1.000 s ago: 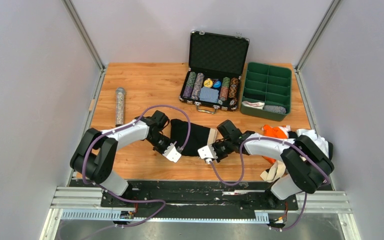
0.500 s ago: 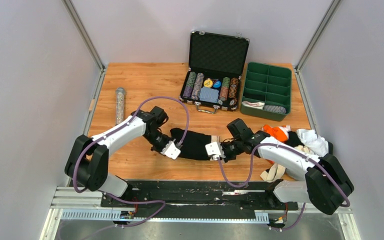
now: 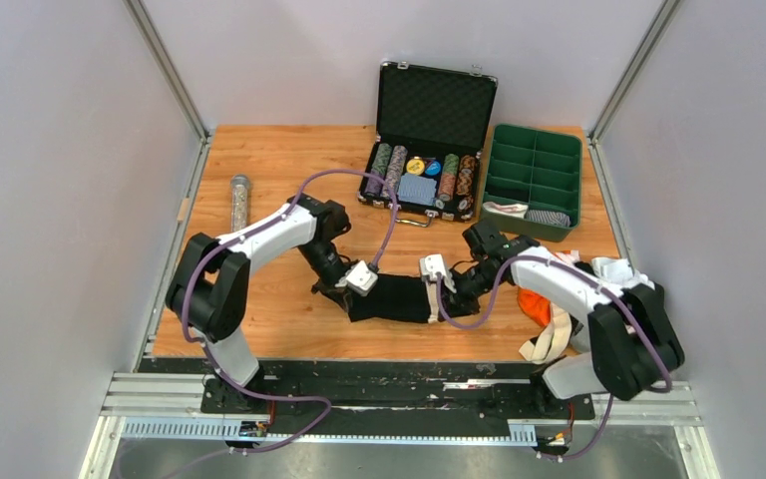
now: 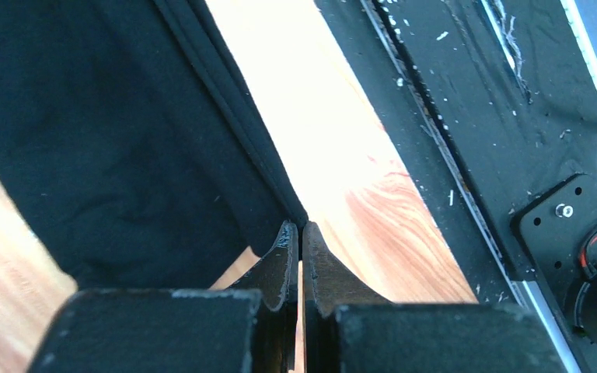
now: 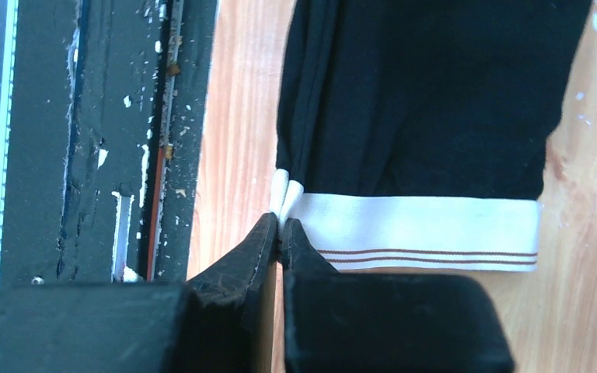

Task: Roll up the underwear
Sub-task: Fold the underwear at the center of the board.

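Note:
Black underwear (image 3: 394, 297) with a white waistband (image 3: 431, 301) lies near the table's front edge between my two grippers. The left gripper (image 3: 347, 297) is shut on a corner of its black hem (image 4: 280, 194); the cloth (image 4: 109, 116) spreads out beyond the closed tips (image 4: 301, 225). The right gripper (image 3: 441, 302) is shut on the folded end of the waistband (image 5: 420, 221), with the tips (image 5: 281, 223) pinching white elastic and black fabric (image 5: 420, 93) above. More underwear is heaped at the right: orange (image 3: 534, 301) and white (image 3: 618, 271).
An open poker chip case (image 3: 424, 175) stands at the back. The green compartment tray (image 3: 532, 165) beside it holds rolled cloth (image 3: 526, 212). A clear tube (image 3: 238, 210) lies at the left, a beige strap (image 3: 549, 341) at the front right. The black base rail (image 3: 399, 384) borders the table.
Both wrists have turned and lifted. The black underwear between them has come toward the table's front edge and drawn into a narrower shape. Both grippers stayed shut.

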You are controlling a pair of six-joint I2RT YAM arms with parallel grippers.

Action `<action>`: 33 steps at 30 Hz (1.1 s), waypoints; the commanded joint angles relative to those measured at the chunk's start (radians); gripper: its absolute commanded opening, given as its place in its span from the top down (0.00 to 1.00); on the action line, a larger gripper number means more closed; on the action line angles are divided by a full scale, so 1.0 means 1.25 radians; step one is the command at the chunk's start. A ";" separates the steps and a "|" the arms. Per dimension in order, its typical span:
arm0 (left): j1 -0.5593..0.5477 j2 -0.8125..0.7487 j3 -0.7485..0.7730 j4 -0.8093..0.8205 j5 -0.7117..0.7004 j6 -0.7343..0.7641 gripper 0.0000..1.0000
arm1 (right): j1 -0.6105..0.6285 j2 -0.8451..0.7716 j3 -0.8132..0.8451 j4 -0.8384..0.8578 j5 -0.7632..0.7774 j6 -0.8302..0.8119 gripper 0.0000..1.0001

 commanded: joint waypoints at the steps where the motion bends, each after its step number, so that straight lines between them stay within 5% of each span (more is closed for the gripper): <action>1: 0.011 0.057 0.094 -0.089 0.003 -0.041 1.00 | -0.050 0.090 0.116 -0.164 -0.060 -0.003 1.00; 13: 0.044 0.156 0.244 -0.229 0.004 -0.063 1.00 | -0.136 0.285 0.371 -0.385 -0.145 -0.003 1.00; 33: 0.119 0.298 0.379 -0.180 0.012 -0.220 1.00 | -0.181 0.693 0.826 -0.577 -0.175 0.159 1.00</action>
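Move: The black underwear is already pinched by its lifted near edge, one end in each hand. Its middle lies about 3 cm ahead, 9 cm right and 4 cm below the left hand, and some 3 cm ahead, 9 cm left and 4 cm below the right hand. The chip case sits 27 cm ahead and 4 cm left of the right hand, the orange cloth 18 cm right and 1 cm ahead of that hand. The capped tube is some 19 cm ahead and 21 cm left of the left hand. The underwear's held near edge is carried forward over the cloth towards the chip case, both grippers keeping their pinch. The right hand goes farther, about 12 cm, rising some 4 cm and then easing slightly lower, its fingers swinging round to point back more, by some 40 degrees. The left goes about 7 cm, with a slight rise that it gives up again, turning counter-clockwise. ##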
